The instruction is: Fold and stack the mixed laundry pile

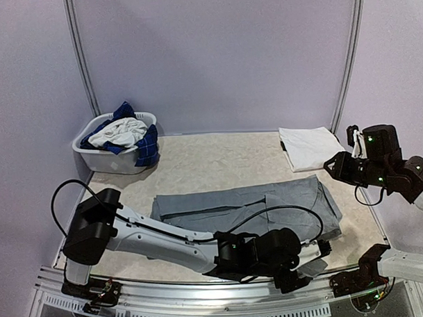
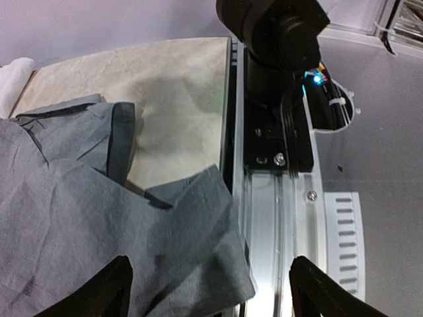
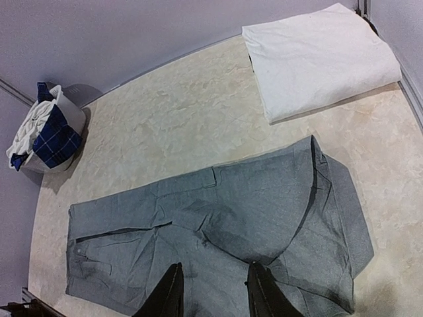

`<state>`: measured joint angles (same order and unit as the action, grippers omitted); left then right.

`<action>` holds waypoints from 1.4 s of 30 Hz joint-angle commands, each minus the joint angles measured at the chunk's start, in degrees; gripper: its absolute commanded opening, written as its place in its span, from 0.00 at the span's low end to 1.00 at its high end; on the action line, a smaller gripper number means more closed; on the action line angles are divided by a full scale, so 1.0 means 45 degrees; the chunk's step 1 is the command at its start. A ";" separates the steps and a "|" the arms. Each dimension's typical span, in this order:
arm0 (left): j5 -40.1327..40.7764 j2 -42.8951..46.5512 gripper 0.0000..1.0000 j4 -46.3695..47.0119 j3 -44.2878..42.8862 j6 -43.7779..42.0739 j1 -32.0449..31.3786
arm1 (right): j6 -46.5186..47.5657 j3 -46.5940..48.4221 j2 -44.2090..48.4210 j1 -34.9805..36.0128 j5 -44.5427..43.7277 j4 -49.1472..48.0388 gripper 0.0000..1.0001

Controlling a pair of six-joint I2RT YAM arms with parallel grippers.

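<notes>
A grey garment (image 1: 248, 209) lies spread flat across the middle of the table, also seen in the right wrist view (image 3: 225, 224). Its near right corner (image 2: 192, 251) reaches the table's front edge. My left gripper (image 2: 210, 264) hovers open and wide over that corner, holding nothing. The left arm (image 1: 165, 236) reaches along the front edge to the right. My right gripper (image 3: 215, 267) hangs high at the right, its fingers apart and empty. A folded white piece (image 1: 310, 147) lies at the back right. Blue plaid and white pieces (image 1: 124, 134) fill the basket.
The white plastic basket (image 1: 104, 159) stands at the back left corner. A metal rail (image 2: 271, 224) runs along the front edge, with the right arm's black base (image 2: 277, 72) bolted on it. Walls close in the back and sides.
</notes>
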<state>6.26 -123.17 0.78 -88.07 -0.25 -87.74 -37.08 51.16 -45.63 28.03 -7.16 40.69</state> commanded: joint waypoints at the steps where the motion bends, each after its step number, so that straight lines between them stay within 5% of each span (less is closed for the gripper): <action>1: 0.0473 -0.0812 0.82 0.0288 -0.0954 -0.0425 -0.0209 | 0.0284 -0.0310 0.0274 -0.0125 0.0121 0.0084 0.33; 11: 0.2061 -0.2432 0.46 -0.0658 -0.2654 -0.0944 -0.0189 | 0.0485 -0.0503 0.0353 -0.0156 0.0458 0.0052 0.33; 13: 0.2269 -0.2529 0.30 -0.0728 -0.2782 -0.1060 -0.0202 | 0.0515 -0.0528 0.0342 -0.0162 0.0538 0.0043 0.33; 15: 0.2322 -0.2507 0.02 -0.0722 -0.2844 -0.1038 -0.0218 | 0.0543 -0.0547 0.0331 -0.0159 0.0546 0.0042 0.33; 16: 0.2337 -0.2466 0.00 -0.0720 -0.2881 -0.1021 -0.0236 | 0.0562 -0.0548 0.0334 -0.0156 0.0515 0.0058 0.33; 42: 0.0413 -0.2870 0.00 -0.1595 -0.5900 0.3065 0.0039 | 0.1012 0.0550 -0.0118 -0.0335 -0.0050 0.0261 0.33</action>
<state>10.59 -133.97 -7.14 -112.62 10.20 -88.58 -33.32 51.92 -46.19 26.87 -6.85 41.17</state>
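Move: The near corner of the grey shirt, which laps over the table's front edge, lies just past the left hand's open fingers: some 4 cm to the right, 2 cm ahead and 5 cm below. The shirt's right end is roughly 20 cm ahead and 14 cm to the right; the white stack stands about 46 cm ahead and 14 cm to the right, both some 8 cm lower. From the idle right hand, that corner lies about 19 cm back, 4 cm left and 18 cm below. Fingers still pointing right and downward, the left hand eases about 3 cm to the right, 3 cm down and a little forward into the grey shirt's overhanging near corner, closing from wide open to shut so that the cloth is pinched between the pads. Keeping that pinch, it lifts the corner some 8 cm, going another 3 cm or so to the right and 2 cm back, while the wrist swings around 15 degrees out of its slight grasping tilt. ##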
